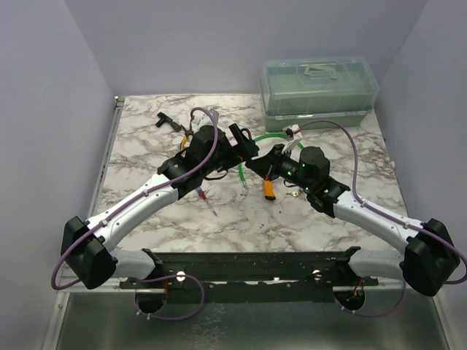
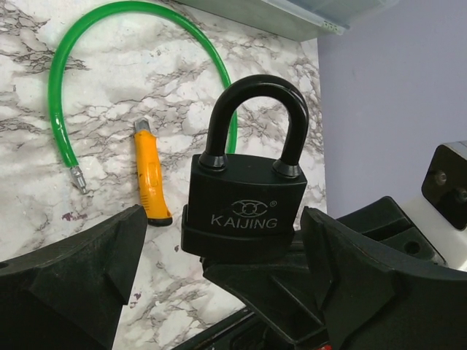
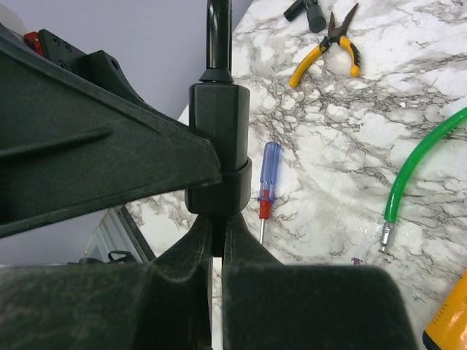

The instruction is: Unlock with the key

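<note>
The black padlock (image 2: 248,197), marked KAIJING, stands upright in the air over the marble table, its shackle closed. In the top view the padlock (image 1: 239,138) sits between both arms near the table's middle. My left gripper (image 2: 222,233) is open, one finger on each side of the lock body and neither pressing it. My right gripper (image 3: 217,226) is shut directly under the padlock (image 3: 219,138), its tips against the lock's base. The key is almost hidden: only a thin dark sliver shows between the right pads. From the left wrist, the right gripper (image 2: 255,284) props the lock from below.
On the table lie a green hose (image 2: 58,87), an orange utility knife (image 2: 149,175), a blue-and-red screwdriver (image 3: 267,175) and yellow-handled pliers (image 3: 328,44). A translucent lidded box (image 1: 319,91) stands at the back right. A small black tool (image 1: 164,120) lies at the back left.
</note>
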Robot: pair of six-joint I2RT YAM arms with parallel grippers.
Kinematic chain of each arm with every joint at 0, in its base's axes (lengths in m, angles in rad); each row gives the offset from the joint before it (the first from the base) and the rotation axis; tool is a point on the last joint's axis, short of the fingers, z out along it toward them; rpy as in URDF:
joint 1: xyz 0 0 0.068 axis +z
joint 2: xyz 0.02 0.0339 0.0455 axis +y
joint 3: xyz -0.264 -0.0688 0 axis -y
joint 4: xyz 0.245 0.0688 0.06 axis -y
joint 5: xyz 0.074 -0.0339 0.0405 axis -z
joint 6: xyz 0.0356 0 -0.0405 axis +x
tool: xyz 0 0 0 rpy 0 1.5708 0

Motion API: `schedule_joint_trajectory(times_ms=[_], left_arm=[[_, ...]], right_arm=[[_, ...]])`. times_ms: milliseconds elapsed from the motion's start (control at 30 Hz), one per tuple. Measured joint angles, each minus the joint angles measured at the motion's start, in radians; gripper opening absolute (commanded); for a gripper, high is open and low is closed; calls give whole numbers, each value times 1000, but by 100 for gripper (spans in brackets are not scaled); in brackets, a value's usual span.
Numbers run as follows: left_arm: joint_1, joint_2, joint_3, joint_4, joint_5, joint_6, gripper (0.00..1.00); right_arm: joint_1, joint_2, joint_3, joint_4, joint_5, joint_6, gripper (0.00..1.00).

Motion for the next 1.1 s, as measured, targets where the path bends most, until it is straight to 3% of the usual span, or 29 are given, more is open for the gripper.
schedule_joint_trajectory(times_ms=[167,567,700,933,1100], left_arm=[[0,23,2,2,-3,2,90],[-6,70,34,2,-25,11,74],[-6,75,44,-7,-42,24,51],[-5,93,47,-9,-51,38,0],[-4,106,47,-6,-44,46,0]], right_arm=[[5,14,15,-1,0,-1,0],[29,45,52,-62,13,-31,0],[35,57,71,-75,27,-45,0],[40,72,84,-96,47,-56,0],[40,75,80,-103,63,-48,0]])
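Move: The padlock stands upright over the closed right fingers, its middle some 4 cm above that hand's point and about 1 cm ahead and 1 cm left. From the left hand, open around it, it lies about 2 cm ahead and 2 cm to the right, level in height. Well below, some 24 cm down, the orange knife is about 5 cm ahead and 7 cm right of the left hand; the hose tip is 3 cm ahead, with no sideways offset. The left fingers close on both sides of the padlock body and pinch it, ending about two-thirds open, while that hand eases down about 2.5 cm and forward 2 cm around it. The right hand, still shut under the lock with the key, sinks about 1.5 cm and shifts roughly 1 cm left, tilting its left side down some five degrees. ##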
